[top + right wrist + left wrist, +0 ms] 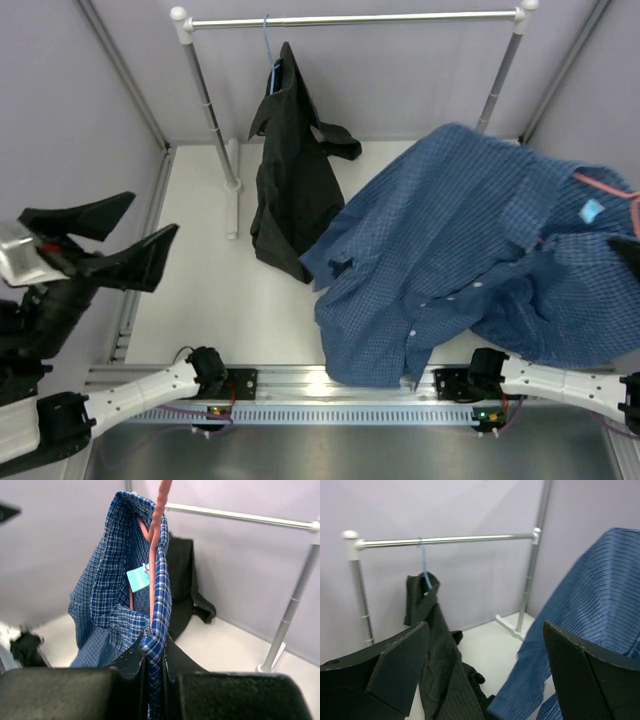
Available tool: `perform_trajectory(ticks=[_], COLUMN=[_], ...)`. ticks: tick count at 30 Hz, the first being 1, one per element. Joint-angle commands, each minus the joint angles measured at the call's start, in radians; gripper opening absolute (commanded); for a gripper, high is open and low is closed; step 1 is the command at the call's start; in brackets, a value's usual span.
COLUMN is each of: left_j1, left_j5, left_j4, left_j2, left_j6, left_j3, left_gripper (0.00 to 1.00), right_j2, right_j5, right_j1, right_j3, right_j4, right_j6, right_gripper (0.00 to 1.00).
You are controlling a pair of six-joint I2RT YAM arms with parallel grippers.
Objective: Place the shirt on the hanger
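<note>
The blue checked shirt hangs raised at the right, its lower part draping toward the front rail. The pink-red hanger sits inside its collar near the light-blue label. In the right wrist view my right gripper is shut on the shirt's collar edge, with the hanger wire running up out of the collar and the label behind it. My left gripper is open and empty at the far left, raised clear of the shirt; in its own view its fingers frame the black shirt.
A black shirt hangs on a thin blue hanger from the metal rack rod; its hem reaches the white table. The rack's posts stand at back left and back right. Grey walls enclose the table.
</note>
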Motion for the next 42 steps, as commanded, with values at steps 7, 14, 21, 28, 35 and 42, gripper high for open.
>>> perform_trajectory(ticks=[7, 14, 21, 28, 35, 42], left_j1=[0.0, 0.0, 0.0, 0.002, 0.002, 0.012], left_j5=[-0.298, -0.373, -0.368, -0.382, -0.358, -0.307], left_j4=[-0.144, -0.089, 0.026, 0.018, 0.052, 0.089], left_j2=[0.01, 0.108, 0.147, 0.118, 0.116, 0.114], left_j6=[-0.073, -0.104, -0.086, -0.057, -0.053, -0.046], left_j3=[-0.082, -0.284, -0.39, -0.403, -0.438, -0.485], left_gripper=[0.98, 0.98, 0.98, 0.98, 0.98, 0.98], right_j2=[0.318, 0.41, 0.367, 0.517, 0.815, 0.634], right_j5=[0.656, 1.257, 1.454, 1.452, 1.007, 0.269], right_j1=[0.29, 0.807, 1.105, 0.865, 0.065, -0.413], right_j3=[0.111, 0.183, 0.057, 0.142, 0.183, -0.115], right_j4=[-0.066, -0.056, -0.046, -0.048, -0.028, 0.397], right_j6=[0.14, 0.32, 0.377, 0.297, 0.2, 0.13], right_gripper=[0.0, 0.0, 0.0, 0.0, 0.0, 0.0])
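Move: Roughly 45 cm ahead of the right hand, 12 cm to its left and 6 cm lower is the free stretch of rail where the hanger hung before. From that hand, the top of the right post is about 45 cm ahead, 5 cm right and 6 cm lower; the black shirt's middle is some 31 cm ahead, 34 cm left and 27 cm down. The left hand has that rail spot about 41 cm ahead, 39 cm right and 9 cm below. Keeping its pinch on the hanger and the blue shirt's collar, the right hand swings left, wavers, then drives forward and down towards the rail, some 23 cm forward in all, turning about 50 degrees clockwise and tipping down. The empty, open left hand sinks about 20 cm and eases 10 cm forward, its fingers tipping down. ##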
